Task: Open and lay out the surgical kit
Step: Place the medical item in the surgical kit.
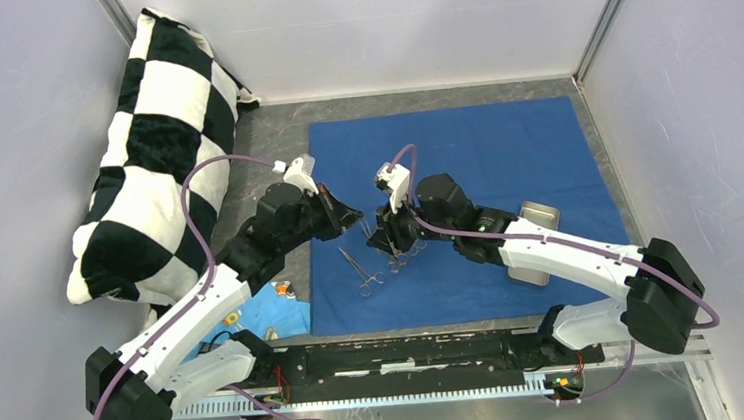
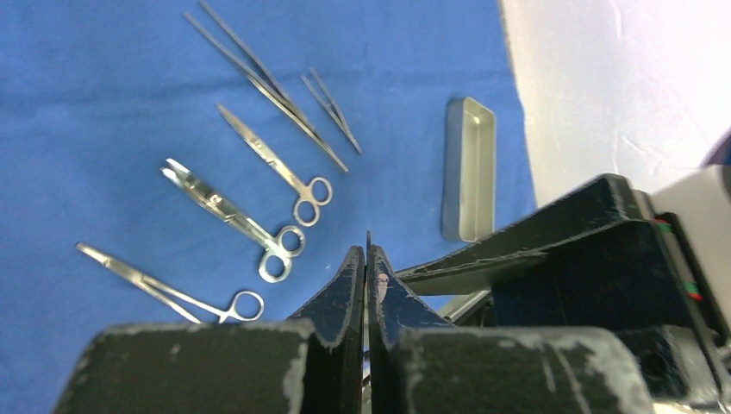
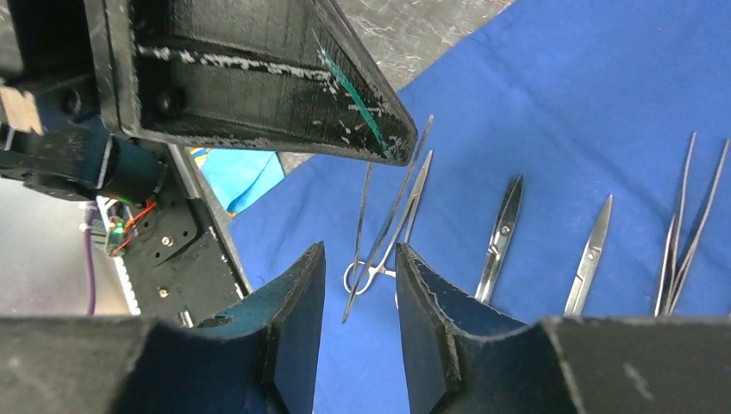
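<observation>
The dark blue cloth point(image 1: 484, 151) lies spread flat on the table. My left gripper point(image 1: 353, 214) point(image 2: 367, 250) is shut on thin silver tweezers point(image 3: 384, 224), whose tip pokes out past its fingertips. The tweezers hang down between the fingers of my right gripper point(image 1: 387, 239) point(image 3: 360, 250), which is open and does not touch them. A pair of forceps point(image 1: 363, 271) point(image 2: 172, 289) lies on the cloth, along with two pairs of scissors point(image 2: 237, 220) point(image 2: 276, 168) and two more tweezers point(image 2: 259, 78) point(image 2: 332, 108). The steel tray point(image 1: 541, 215) point(image 2: 470, 168) sits on the cloth's right side, partly under the right arm.
A black-and-white checkered pillow point(image 1: 157, 147) leans at the far left. A light blue cloth scrap point(image 1: 276, 313) lies by the left arm's base. Grey walls close in the table on three sides. The arms' mounting rail point(image 1: 409, 352) runs along the near edge.
</observation>
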Controlling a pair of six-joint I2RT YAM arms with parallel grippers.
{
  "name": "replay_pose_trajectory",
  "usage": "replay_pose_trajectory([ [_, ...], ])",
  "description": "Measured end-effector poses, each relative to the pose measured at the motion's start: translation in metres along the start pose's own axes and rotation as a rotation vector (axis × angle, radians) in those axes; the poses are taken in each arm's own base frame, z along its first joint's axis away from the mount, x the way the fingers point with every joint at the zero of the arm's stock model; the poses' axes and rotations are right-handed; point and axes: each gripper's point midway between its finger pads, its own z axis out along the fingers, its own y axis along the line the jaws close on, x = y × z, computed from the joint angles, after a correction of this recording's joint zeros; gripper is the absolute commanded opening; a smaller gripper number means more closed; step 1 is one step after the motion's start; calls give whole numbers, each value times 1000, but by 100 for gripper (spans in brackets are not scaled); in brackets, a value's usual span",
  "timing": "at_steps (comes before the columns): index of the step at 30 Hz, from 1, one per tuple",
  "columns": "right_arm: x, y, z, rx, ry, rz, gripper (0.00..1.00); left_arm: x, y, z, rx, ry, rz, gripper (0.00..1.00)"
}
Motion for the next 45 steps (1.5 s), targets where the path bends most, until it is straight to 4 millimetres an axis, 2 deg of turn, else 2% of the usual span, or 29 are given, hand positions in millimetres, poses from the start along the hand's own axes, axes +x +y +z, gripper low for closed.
replay_pose_trajectory([
  [5, -4, 0, 8, 62, 25, -37, 30, 1, 16, -1, -79, -2, 7, 2],
  [13, 2, -2, 19, 96, 61, -49, 30, -3, 18, -4, -107, -13, 23, 2],
  [18, 6, -3, 22, 100, 77, -49, 16, -3, 20, -4, -111, -9, 32, 2],
  [22, 7, -2, 22, 98, 77, -49, 0, -2, 20, -5, -114, -7, 32, 2],
  [24, 7, -2, 22, 97, 77, -51, 0, -2, 20, -5, -112, -9, 32, 4],
  [25, 6, -2, 22, 97, 76, -50, 0, -3, 20, -5, -113, -9, 34, 16],
  [27, 6, -2, 22, 97, 73, -50, 0, -3, 20, -5, -112, -9, 45, 49],
  [28, 5, -2, 22, 99, 70, -50, 0, -4, 19, -6, -111, -10, 57, 60],
  [30, 3, -6, 22, 108, 61, -49, 0, -7, 20, -8, -118, -20, 84, 75],
  [31, 3, -8, 21, 112, 59, -47, 0, -11, 20, -10, -122, -35, 96, 78],
  [33, 5, -21, 17, 135, 55, -34, 0, -21, 19, -17, -131, -71, 130, 82],
  [35, 9, -43, 11, 177, 60, -15, 0, -36, 14, -26, -142, -123, 178, 83],
  [40, 26, -133, -14, 368, 131, 45, 0, -83, 0, -51, -176, -277, 308, 84],
  [42, 40, -159, -17, 425, 194, 56, 0, -95, 0, -59, -202, -326, 347, 84],
  [45, 59, -180, -14, 471, 299, 43, 0, -106, 5, -69, -241, -383, 391, 84],
])
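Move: The tweezers are still pinched in the left gripper; their middle lies about 2 cm ahead and 2 cm left of the right hand, roughly level with it. From the left hand, the half-open right gripper is some 4 cm back and 3 cm right. About 16 cm below the right hand on the cloth: scissors 8 cm ahead, 4 cm right; long tweezers 12 cm ahead, 6 cm right; short tweezers 10 cm ahead, 11 cm right. Easing a couple of centimetres left and slightly down, the right hand shuts its half-open fingers on the tweezers while the left, drifting much the same way, keeps its pinch. The left then opens wide, lets go and backs off left and up roughly 12 cm, tipping up; the right carries the tweezers about 20 cm right, forward and down towards the long and short pairs, tilting more downward. ##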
